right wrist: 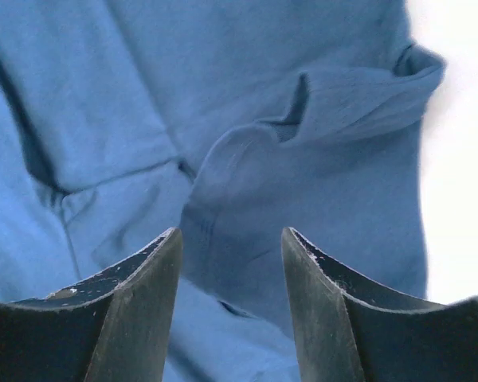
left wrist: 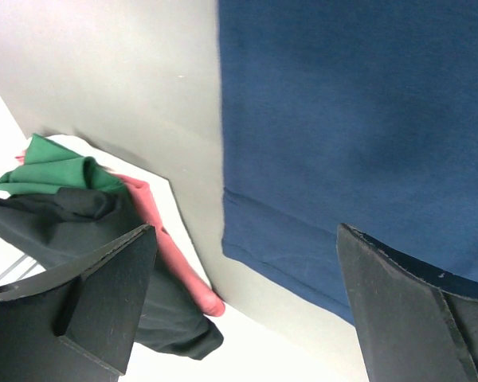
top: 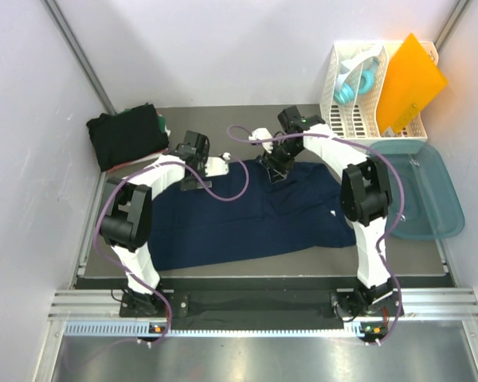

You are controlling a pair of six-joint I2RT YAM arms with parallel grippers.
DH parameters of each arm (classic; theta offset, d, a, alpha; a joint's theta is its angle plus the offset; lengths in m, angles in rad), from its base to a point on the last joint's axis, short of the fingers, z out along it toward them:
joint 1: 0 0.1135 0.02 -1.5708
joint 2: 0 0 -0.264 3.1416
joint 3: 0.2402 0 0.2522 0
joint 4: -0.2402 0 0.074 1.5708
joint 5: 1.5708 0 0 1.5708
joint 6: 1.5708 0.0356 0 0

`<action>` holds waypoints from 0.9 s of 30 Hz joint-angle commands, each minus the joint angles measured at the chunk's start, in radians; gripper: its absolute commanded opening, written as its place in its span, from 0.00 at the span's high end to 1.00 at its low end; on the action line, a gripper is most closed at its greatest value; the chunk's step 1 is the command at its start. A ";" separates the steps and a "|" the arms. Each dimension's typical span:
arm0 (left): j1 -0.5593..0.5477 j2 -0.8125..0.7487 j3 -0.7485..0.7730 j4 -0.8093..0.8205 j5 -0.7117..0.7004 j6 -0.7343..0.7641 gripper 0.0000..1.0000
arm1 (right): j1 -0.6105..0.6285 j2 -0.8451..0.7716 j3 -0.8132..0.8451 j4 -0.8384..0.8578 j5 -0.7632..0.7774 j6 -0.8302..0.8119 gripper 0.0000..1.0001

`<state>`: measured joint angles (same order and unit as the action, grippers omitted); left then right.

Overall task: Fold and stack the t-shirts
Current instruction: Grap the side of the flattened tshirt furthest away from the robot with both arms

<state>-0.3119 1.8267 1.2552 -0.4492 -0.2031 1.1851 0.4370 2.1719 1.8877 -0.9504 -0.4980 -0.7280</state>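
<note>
A navy blue t-shirt (top: 247, 219) lies spread across the grey table, with a small white label (top: 333, 213) near its right end. My left gripper (top: 193, 177) hovers at the shirt's far left edge. Its jaws (left wrist: 247, 231) are wide open and empty, astride the shirt's edge, with the right finger over the navy cloth. My right gripper (top: 275, 173) is at the shirt's far edge, near the middle. Its jaws (right wrist: 231, 235) stand apart just above a raised fold of the navy cloth (right wrist: 247, 183). A folded pile of dark t-shirts (top: 127, 137) sits at the far left corner.
The pile shows black (left wrist: 80, 215), green (left wrist: 52, 167) and pink (left wrist: 171, 259) cloth. A teal plastic tub (top: 426, 195) stands at the right. Behind it a white slotted rack (top: 354, 111) holds an orange board (top: 410, 79) and a light blue item (top: 358, 83). White walls enclose the table.
</note>
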 commanded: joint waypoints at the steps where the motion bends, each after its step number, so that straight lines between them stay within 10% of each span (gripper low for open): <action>1: 0.004 0.003 0.038 0.037 0.013 0.008 0.01 | 0.009 -0.080 -0.003 -0.047 0.004 -0.044 0.46; 27: 0.004 -0.116 -0.082 0.053 -0.005 -0.007 0.01 | 0.089 -0.270 -0.275 -0.051 0.179 -0.294 0.45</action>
<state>-0.3119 1.7641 1.1854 -0.4225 -0.2031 1.2011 0.4923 1.9160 1.6558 -1.0714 -0.3302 -0.9962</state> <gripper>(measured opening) 0.991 0.555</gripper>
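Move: Far-left corner of the spread navy t-shirt: some 3 cm ahead of the left gripper, 4 cm left and 5 cm below; the black folded pile sits about 10 cm ahead and 20 cm left of that gripper. From the right gripper, the shirt's far-right corner lies roughly 4 cm ahead, 14 cm right and 6 cm down, and the white label about 11 cm back and 17 cm right. Draw the half-open, empty right gripper back about 6 cm and right some 4 cm over the t-shirt, away from its far edge and towards the white label; ease right first, arch up 3 to 4 cm, then start sinking. Meanwhile turn it counter-clockwise about 15 degrees and steepen the fingers downward. Hold the left gripper wide open near the far-left corner. ##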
